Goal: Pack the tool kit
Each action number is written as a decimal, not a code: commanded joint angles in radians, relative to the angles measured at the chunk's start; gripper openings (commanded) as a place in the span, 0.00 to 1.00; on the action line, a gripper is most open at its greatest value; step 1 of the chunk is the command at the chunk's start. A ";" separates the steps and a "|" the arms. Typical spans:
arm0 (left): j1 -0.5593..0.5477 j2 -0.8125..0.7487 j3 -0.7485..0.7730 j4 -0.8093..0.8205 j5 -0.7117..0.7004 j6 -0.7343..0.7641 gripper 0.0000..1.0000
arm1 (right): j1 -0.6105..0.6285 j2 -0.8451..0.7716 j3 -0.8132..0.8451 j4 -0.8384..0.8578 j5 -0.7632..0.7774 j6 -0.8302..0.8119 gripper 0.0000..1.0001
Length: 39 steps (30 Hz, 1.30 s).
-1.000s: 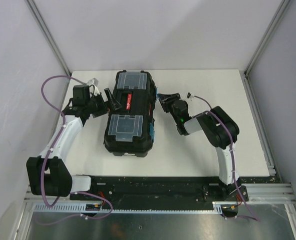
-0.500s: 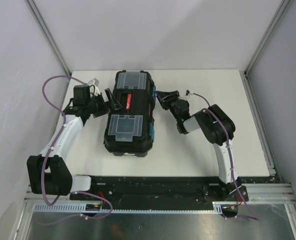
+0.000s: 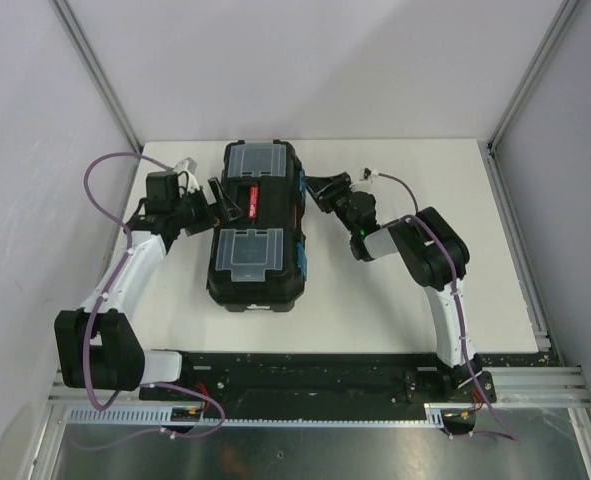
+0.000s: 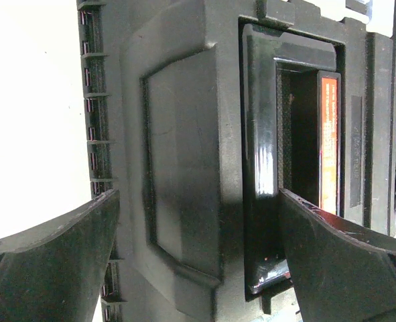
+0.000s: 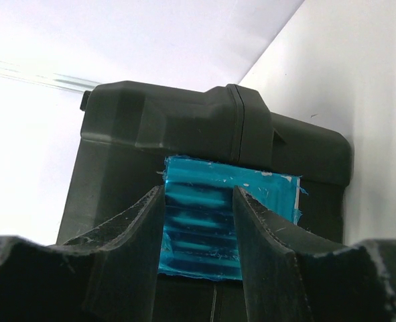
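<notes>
The tool kit (image 3: 255, 225) is a black box lying shut on the white table, with two clear lid compartments and a red-marked handle (image 3: 256, 199). My left gripper (image 3: 221, 200) stands wide open at the box's left side, level with the handle. In the left wrist view its fingers (image 4: 199, 201) straddle the lid edge, with the glossy handle (image 4: 261, 168) and red label (image 4: 329, 141) just ahead. My right gripper (image 3: 316, 190) is at the box's right side. Its jaws (image 5: 199, 191) stand partly apart right in front of a blue latch (image 5: 198, 228).
A small white connector (image 3: 186, 163) sits on top of the left wrist. A thin cable (image 3: 380, 178) loops off the right wrist. Grey walls close in the table on the left, back and right.
The right gripper has moved up and left against the box's right side and its jaws have widened a little. The box's far end has shifted slightly left. The left arm has stayed put.
</notes>
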State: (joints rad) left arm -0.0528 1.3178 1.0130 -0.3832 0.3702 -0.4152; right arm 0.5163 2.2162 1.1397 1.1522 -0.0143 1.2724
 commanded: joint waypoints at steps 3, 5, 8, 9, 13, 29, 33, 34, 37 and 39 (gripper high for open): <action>0.001 0.025 -0.026 -0.042 -0.026 0.062 0.99 | 0.030 -0.009 0.029 -0.174 -0.107 -0.095 0.48; 0.002 0.026 -0.026 -0.042 -0.032 0.064 1.00 | 0.024 -0.011 0.029 -0.197 -0.104 -0.112 0.50; 0.002 0.028 -0.025 -0.043 -0.036 0.067 0.99 | 0.016 -0.016 0.031 -0.213 -0.108 -0.141 0.55; 0.002 0.030 -0.026 -0.042 -0.037 0.069 0.99 | 0.011 -0.016 0.032 -0.213 -0.116 -0.151 0.56; 0.002 0.035 -0.024 -0.042 -0.042 0.073 0.99 | -0.012 -0.030 0.034 -0.212 -0.169 -0.203 0.58; 0.001 0.038 -0.011 -0.053 -0.066 0.085 0.99 | -0.058 -0.128 0.035 -0.295 -0.192 -0.287 0.75; 0.002 0.037 -0.010 -0.055 -0.068 0.090 0.99 | -0.064 -0.145 0.035 -0.310 -0.191 -0.298 0.75; 0.001 0.036 -0.011 -0.056 -0.069 0.090 0.99 | -0.068 -0.149 0.035 -0.311 -0.189 -0.300 0.75; 0.002 0.033 -0.010 -0.059 -0.075 0.093 0.99 | -0.080 -0.166 0.035 -0.314 -0.186 -0.308 0.74; 0.001 0.031 -0.008 -0.061 -0.079 0.096 0.99 | -0.087 -0.175 0.035 -0.321 -0.179 -0.306 0.72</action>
State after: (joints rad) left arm -0.0521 1.3235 1.0134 -0.3702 0.3706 -0.3904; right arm 0.4465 2.1082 1.1709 0.8478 -0.1932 1.0004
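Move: The right fingertips are at the far blue latch on the tool kit's right side, with the latch's middle some 2 cm to their left, 1 cm ahead and 1 cm below. The near blue latch is about 17 cm back from the hand and 2 cm left. The red handle label is about 12 cm left, 3 cm back and 4 cm higher. From the left hand, the far latch is about 15 cm right, 4 cm ahead and 5 cm lower. Easing off to its right by roughly 1.5 cm, mostly in the later part, and sinking about 1 cm, the right hand backs away from the far latch. Its left side rolls down by some 15 degrees while the half-open fingers spread to about three quarters, ending one by each end of the latch's width, so they no longer bunch over its middle. ##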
